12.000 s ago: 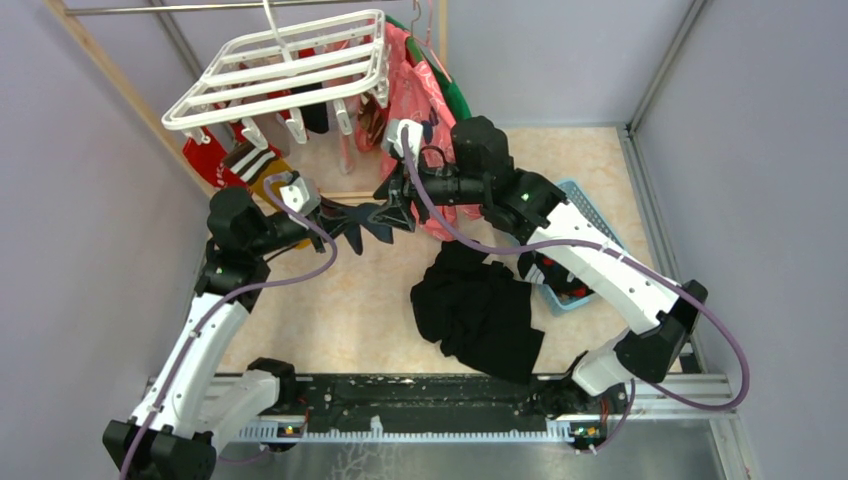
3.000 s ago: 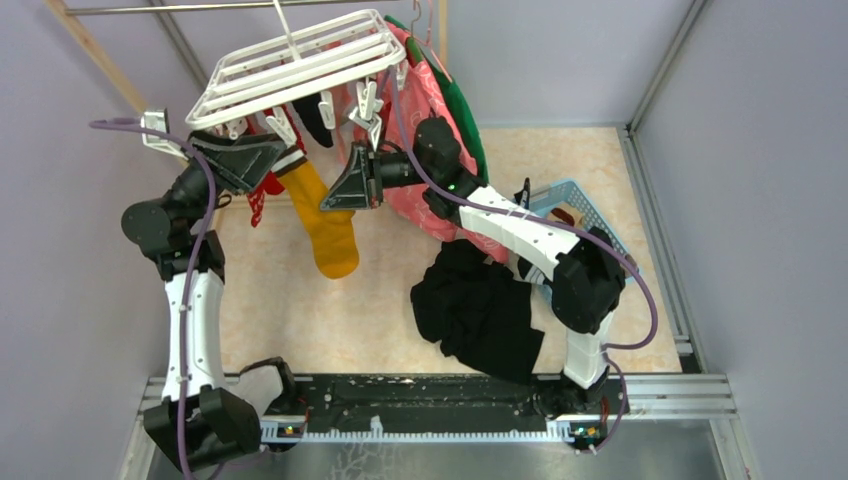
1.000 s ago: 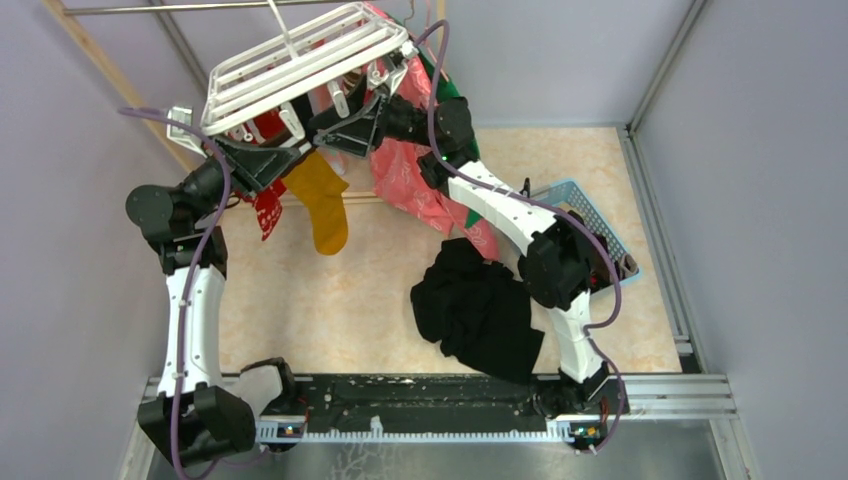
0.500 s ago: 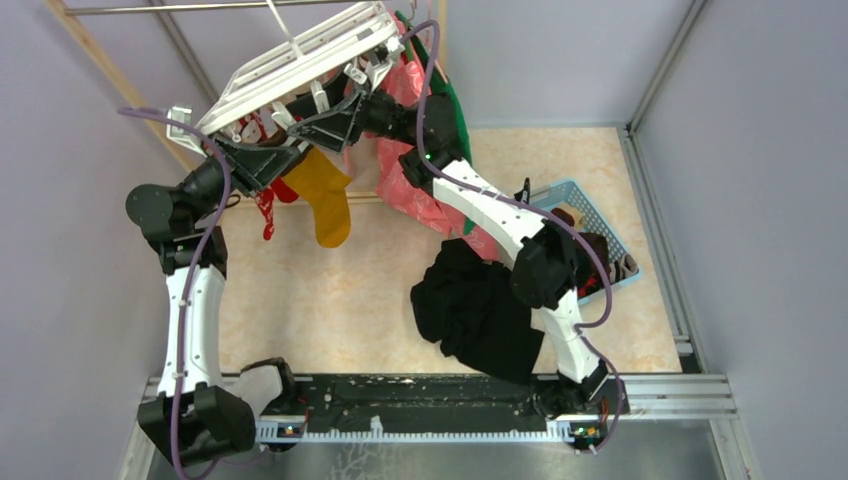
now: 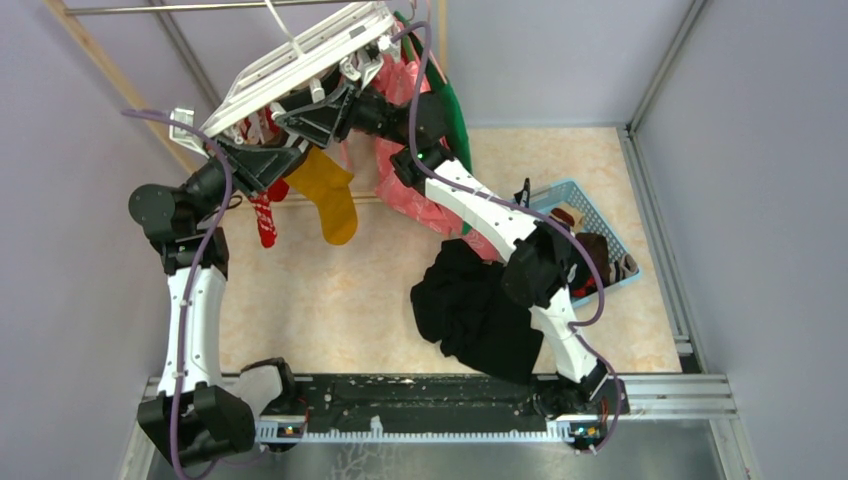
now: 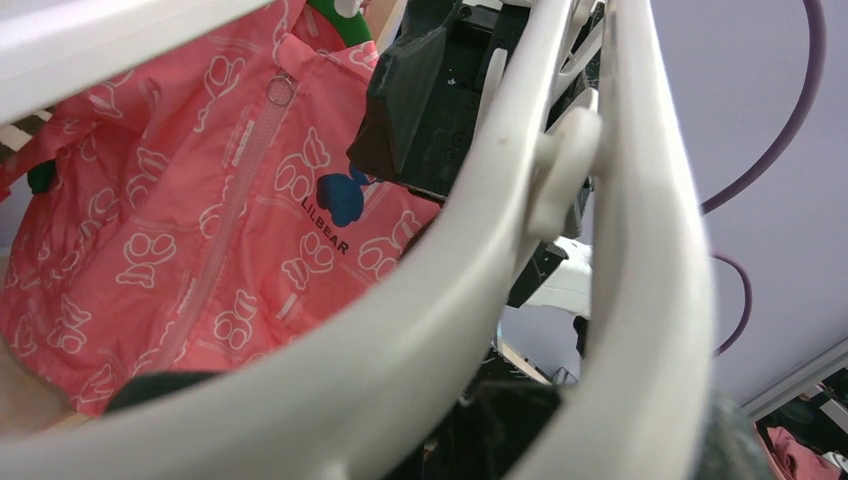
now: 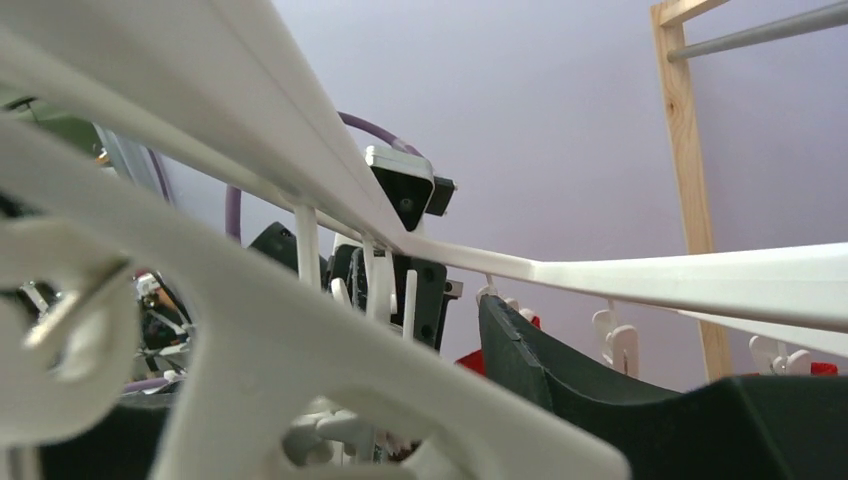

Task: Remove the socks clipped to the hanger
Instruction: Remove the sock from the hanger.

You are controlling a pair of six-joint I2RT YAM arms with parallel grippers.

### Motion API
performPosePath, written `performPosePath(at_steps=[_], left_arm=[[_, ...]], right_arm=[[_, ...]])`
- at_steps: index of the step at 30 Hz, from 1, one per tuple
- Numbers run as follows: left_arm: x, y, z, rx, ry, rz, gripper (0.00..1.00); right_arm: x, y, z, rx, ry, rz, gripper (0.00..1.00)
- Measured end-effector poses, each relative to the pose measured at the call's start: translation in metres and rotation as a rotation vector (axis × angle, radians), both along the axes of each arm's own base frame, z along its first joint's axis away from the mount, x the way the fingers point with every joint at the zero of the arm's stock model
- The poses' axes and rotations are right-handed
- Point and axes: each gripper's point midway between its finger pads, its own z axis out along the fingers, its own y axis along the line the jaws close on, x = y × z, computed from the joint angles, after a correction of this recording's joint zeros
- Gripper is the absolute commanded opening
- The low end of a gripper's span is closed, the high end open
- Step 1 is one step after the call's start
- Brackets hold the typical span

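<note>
The white hanger (image 5: 300, 55) hangs steeply tilted from its hook at the back left. Below it dangle a mustard yellow sock (image 5: 332, 197) and a red patterned sock (image 5: 265, 218). My left gripper (image 5: 285, 157) is at the hanger's lower left edge, just above the yellow sock; hanger bars (image 6: 440, 300) fill its wrist view and hide the jaws. My right gripper (image 5: 305, 117) reaches under the hanger from the right. Its wrist view shows one dark finger (image 7: 620, 400), while a white clip (image 7: 250, 340) covers the other.
A pink printed shirt (image 5: 425, 190) and a green garment (image 5: 458, 105) hang just right of the hanger. A black cloth heap (image 5: 480, 310) lies mid-table. A blue basket (image 5: 605, 245) with clothes sits at the right. A wooden post (image 5: 120, 85) leans at the left.
The hanger has tipped steeper, its right side higher. My right gripper has moved left and up under it with its jaws narrowing. The red sock has turned and hangs narrower. The left arm has moved up too.
</note>
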Motion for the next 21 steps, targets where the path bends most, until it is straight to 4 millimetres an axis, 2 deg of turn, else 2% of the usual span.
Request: performPosePath(at_steps=[4,11,15,18,19,21], left_arm=[[0.0004,0.0001,-0.0012,0.001,0.002,0.001,0.0],[0.0001,0.0002,-0.0016,0.002,0.002,0.003,0.0],[0.0007,0.0003,-0.0064,0.006,0.013,0.005,0.0],[0.0012,0.0006,-0.0089,0.014,0.01,0.01,0.0],[0.0012,0.0007,-0.0094,0.016,0.01,0.012,0.0],[0.0011,0.0008,-0.0104,0.024,0.006,0.016,0.0]], right_arm=[[-0.0013,-0.0003,0.003,0.006,-0.003,0.001,0.4],[-0.0047,0.0026,0.0026,0.002,0.008,0.013,0.09],[-0.007,0.0027,0.005,-0.001,0.017,0.023,0.02],[-0.0071,0.0027,0.0051,-0.001,0.017,0.023,0.01],[-0.007,0.0028,0.0048,-0.002,0.018,0.023,0.04],[-0.0067,0.0032,0.0042,-0.005,0.02,0.023,0.26]])
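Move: The clip holding the mustard sock sits practically between the right hand's half-open fingertips, about 1 cm to their left. The next clip is some 4 cm right and 4 cm farther out, and the mustard sock's middle hangs about 6 cm right, 3 cm back and 14 cm below. From the left hand, shut at the sock's cuff, the first clip is roughly 3 cm left, 2 cm ahead and 6 cm up. The right fingers close onto the clip, hand nearly still, while the left hand keeps the cuff and sinks about 1 cm. ##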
